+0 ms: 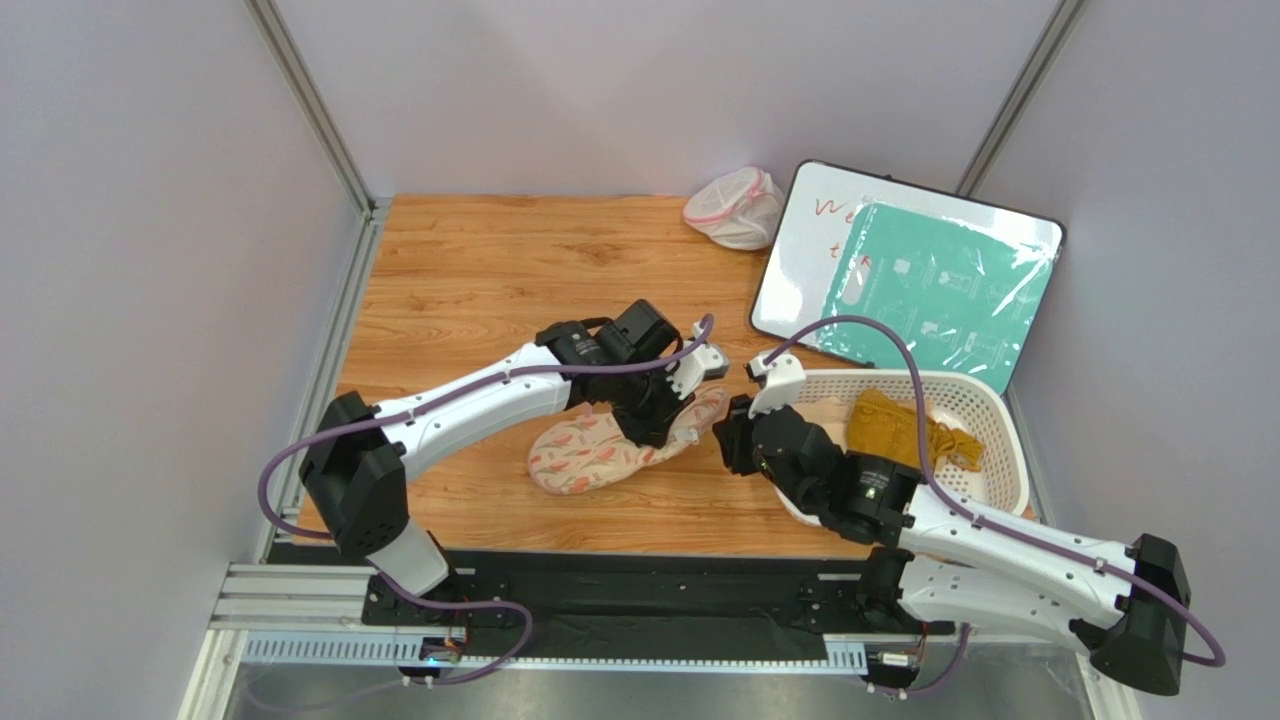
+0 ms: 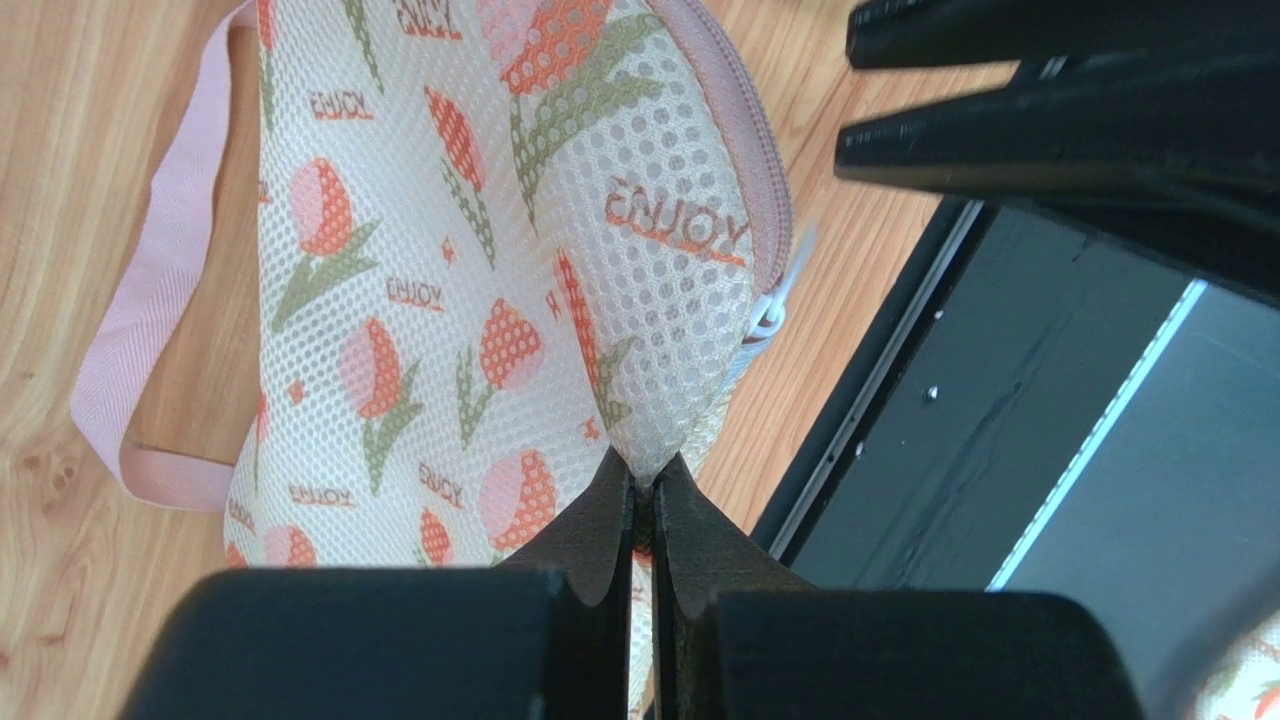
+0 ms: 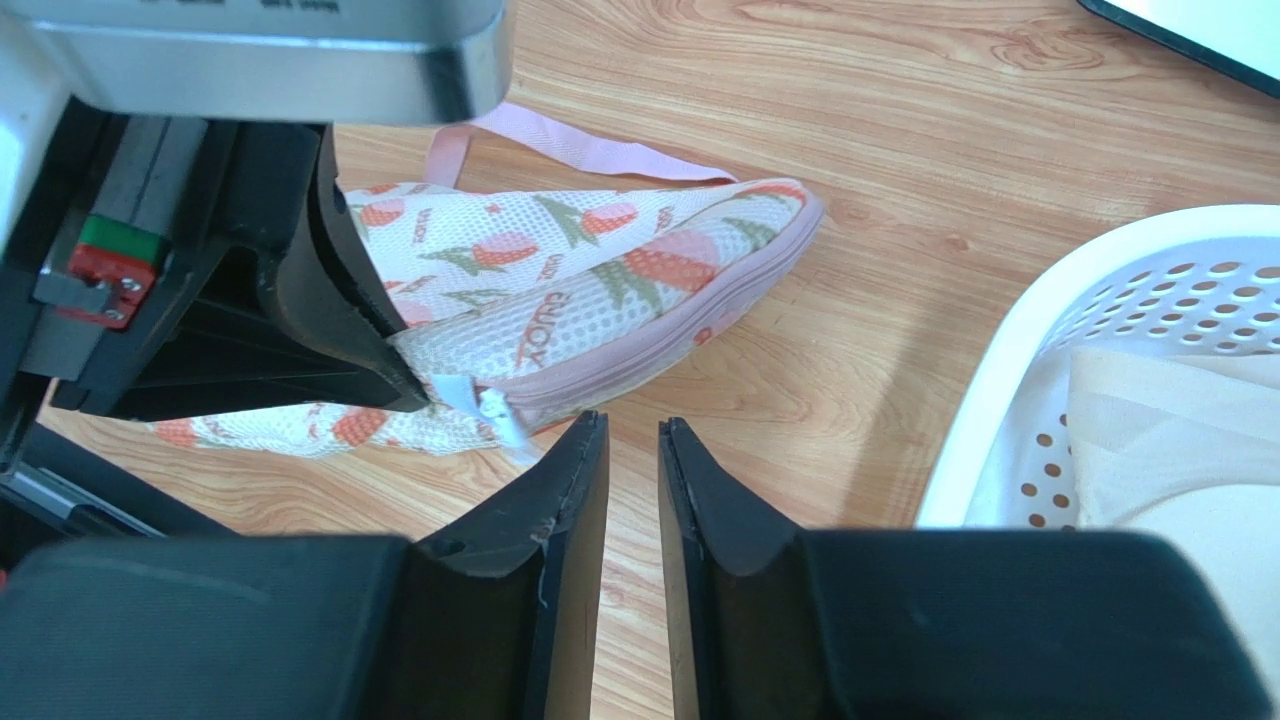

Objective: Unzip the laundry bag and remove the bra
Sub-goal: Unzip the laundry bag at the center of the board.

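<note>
The laundry bag (image 1: pixel 589 450), cream mesh with orange tulips and pink edging, lies on the wooden table; its right end is lifted. My left gripper (image 1: pixel 670 411) is shut on a pinch of the bag's mesh (image 2: pixel 649 477) beside the pink zipper. The white zipper pull (image 2: pixel 766 312) hangs just right of that pinch. My right gripper (image 3: pixel 633 425) hovers well above the table, jaws a narrow gap apart with only wood between them; the zipper pull (image 3: pixel 496 413) sits just left of its left fingertip. The bra is hidden.
A white perforated basket (image 1: pixel 1004 420) holding mustard cloth (image 1: pixel 909 428) stands right of the bag, close to my right arm. A whiteboard (image 1: pixel 804 263) with a green sheet (image 1: pixel 954 285) lies behind it. A small white mesh pouch (image 1: pixel 736 207) sits at the back.
</note>
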`<act>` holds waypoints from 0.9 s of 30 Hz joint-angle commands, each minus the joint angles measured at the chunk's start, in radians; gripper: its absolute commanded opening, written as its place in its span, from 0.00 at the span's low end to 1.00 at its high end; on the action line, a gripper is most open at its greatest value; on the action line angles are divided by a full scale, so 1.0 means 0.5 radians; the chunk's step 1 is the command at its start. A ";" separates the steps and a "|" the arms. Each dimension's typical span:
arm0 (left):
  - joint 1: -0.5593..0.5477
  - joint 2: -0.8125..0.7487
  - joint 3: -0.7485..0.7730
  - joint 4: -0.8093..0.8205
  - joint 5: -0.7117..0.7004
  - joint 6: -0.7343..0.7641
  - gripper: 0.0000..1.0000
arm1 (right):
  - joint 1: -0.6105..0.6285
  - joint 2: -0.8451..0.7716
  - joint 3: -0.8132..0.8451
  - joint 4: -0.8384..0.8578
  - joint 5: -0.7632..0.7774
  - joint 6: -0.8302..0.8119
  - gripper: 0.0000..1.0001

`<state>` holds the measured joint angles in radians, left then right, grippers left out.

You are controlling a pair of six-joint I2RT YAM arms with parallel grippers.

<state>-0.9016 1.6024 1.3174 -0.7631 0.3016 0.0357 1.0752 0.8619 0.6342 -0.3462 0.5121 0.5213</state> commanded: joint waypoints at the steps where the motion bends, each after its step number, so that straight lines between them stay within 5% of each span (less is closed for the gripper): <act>1: -0.019 -0.008 0.016 -0.078 -0.029 0.054 0.00 | -0.009 -0.027 -0.017 0.051 -0.002 -0.094 0.24; 12: -0.022 -0.005 0.019 -0.090 -0.054 0.061 0.00 | -0.009 0.000 -0.069 0.300 -0.478 -0.214 0.46; 27: -0.038 -0.008 0.016 -0.094 -0.045 0.070 0.00 | -0.009 0.175 -0.050 0.413 -0.503 -0.251 0.44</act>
<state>-0.9096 1.6032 1.3174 -0.8040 0.2729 0.0521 1.0721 0.9577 0.6003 -0.1986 0.2527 0.4179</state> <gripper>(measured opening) 0.010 0.457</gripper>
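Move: The laundry bag's zipper pull hangs free about 5 cm to the right hand's left, some 1 cm nearer the base and 3 cm lower. The left fingers, pinching the bag's fold, are about 9 cm left, level fore and aft. The bag's middle lies about 15 cm left, 2 cm back and 10 cm down; the white basket's, 24 cm right and 2 cm back. From the left hand the pull is about 4 cm right, level fore and aft. The laundry bag's zipper pull is approached by the right hand, which goes about 4.5 cm left and 2 cm back, then sinks about 2 cm late in the reach. It swings some 15 degrees counter-clockwise, the fingers opening from a quarter to nearly half to bracket the pull without closing. The left hand keeps pinching the bag's fold, easing about 1 cm left early on. ##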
